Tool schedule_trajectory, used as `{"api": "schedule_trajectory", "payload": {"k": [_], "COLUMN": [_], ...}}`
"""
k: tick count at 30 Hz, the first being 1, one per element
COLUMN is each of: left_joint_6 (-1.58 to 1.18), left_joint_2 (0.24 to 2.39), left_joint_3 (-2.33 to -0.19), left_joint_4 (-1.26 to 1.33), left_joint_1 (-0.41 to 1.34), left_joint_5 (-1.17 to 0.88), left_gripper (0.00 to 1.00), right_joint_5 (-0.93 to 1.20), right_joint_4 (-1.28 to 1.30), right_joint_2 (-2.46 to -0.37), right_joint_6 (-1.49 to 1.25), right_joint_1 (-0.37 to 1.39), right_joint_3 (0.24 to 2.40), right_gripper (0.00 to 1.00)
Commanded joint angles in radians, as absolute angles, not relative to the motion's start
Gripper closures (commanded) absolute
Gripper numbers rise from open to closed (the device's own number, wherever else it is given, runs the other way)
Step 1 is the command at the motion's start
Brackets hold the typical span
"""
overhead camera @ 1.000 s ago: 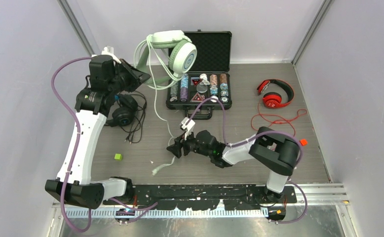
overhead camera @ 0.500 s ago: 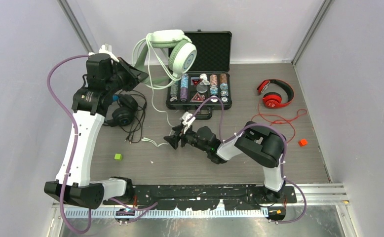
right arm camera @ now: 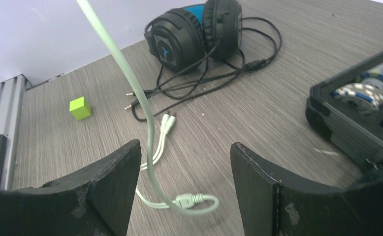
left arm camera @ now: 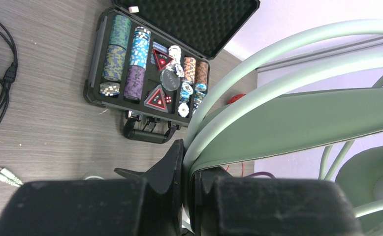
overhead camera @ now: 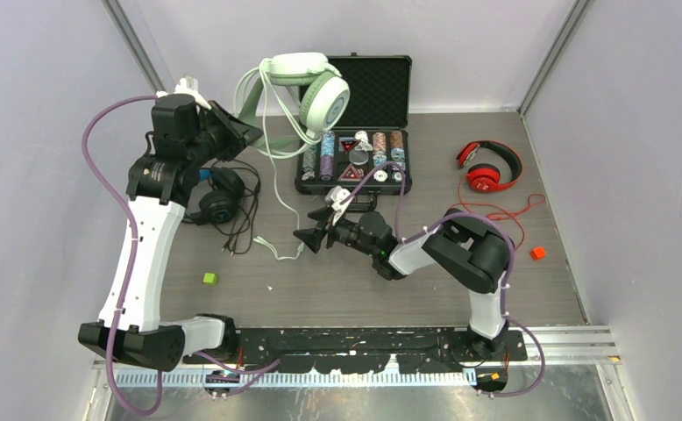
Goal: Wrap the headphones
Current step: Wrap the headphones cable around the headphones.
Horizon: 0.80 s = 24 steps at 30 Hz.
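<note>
My left gripper (overhead camera: 248,133) (left arm camera: 189,169) is raised at the back left, shut on the headband of the mint-green headphones (overhead camera: 313,88) (left arm camera: 298,123), which hang in the air. Their white cable (overhead camera: 276,197) (right arm camera: 147,115) drops to the table, and its plug end (right arm camera: 192,200) lies in a small loop. My right gripper (overhead camera: 305,237) (right arm camera: 184,164) sits low over the table and is open. The cable passes between its fingers, closer to the left one, and nothing is gripped. The black headphones (overhead camera: 219,200) (right arm camera: 194,29) lie at the left with a tangled cable. The red headphones (overhead camera: 488,167) lie at the right.
An open black case (overhead camera: 372,83) (left arm camera: 184,17) holding poker chips stands at the back centre, just behind the right gripper. A green cube (overhead camera: 209,278) (right arm camera: 80,107) lies front left. A red cube (overhead camera: 538,253) lies at the right. The red cable (overhead camera: 486,213) sprawls near the right arm.
My right gripper moved away from the front edge toward the case and its jaws widened. The white cable's end shifted back with it. The left arm barely moved.
</note>
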<state>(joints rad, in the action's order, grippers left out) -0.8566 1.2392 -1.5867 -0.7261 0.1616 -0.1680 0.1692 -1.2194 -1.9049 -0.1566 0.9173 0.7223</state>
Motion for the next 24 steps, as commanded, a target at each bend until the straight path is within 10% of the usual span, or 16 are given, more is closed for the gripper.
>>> {"api": "schedule_trajectory", "payload": {"k": [1,16,21,24], "left_joint_6": [-0.875,-0.848,-0.795,-0.706], "left_joint_2": [1.217,1.241,1.240,1.262], "left_joint_3": [-1.643,-1.678,-1.697,-1.780], "left_joint_4": [-0.654,-0.660,-0.682,-0.752], "left_joint_1": [0.163,0.163,0.163,0.163], "left_joint_5": [-0.187,-0.157,-0.098,0.032], "left_gripper": [1.00,1.00,1.00,1.00], "right_joint_5": [0.297,0.399,0.313,0.277], "right_joint_4": [-1.283,-1.297,-1.380,-1.393], "right_joint_2": [-1.969,-2.109,-2.096,-2.028], "right_joint_6": [-0.149,-0.250,-0.273,-0.291], "right_joint_1": [0.913,0.920,0.918,0.906], "right_joint_3": [0.827,0.909,0.829,0.741], "right_gripper": [0.29,0.50,0.95,1.00]}}
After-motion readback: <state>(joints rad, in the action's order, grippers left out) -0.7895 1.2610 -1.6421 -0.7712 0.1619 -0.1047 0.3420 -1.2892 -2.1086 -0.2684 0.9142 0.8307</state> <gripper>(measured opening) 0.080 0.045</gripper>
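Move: The right hand hovers open over the desk; the hanging headphones cable, at its low bend by the splitter, lies about 3 cm to its left, 1 cm back and 4 cm below. The cable's two plugs lie about 11 cm left, 1 cm ahead and 9 cm down; the chip case sits some 20 cm ahead and 12 cm right, about as low. From the left hand, holding the headphones, that bend is roughly 10 cm back, 6 cm right and 30 cm below. The right hand slips left about 4 cm with its fingers wide around the hanging cable, then sinks some 4 cm while easing slightly back, turning about 10 degrees counter-clockwise and tipping its fingers a little downward. On the way down its fingers close almost fully and pinch the cable by the splitter, the hand edging 1 cm back to the right at the last, while the left hand keeps the headphones up by the headband and drifts only about 1 cm left. ##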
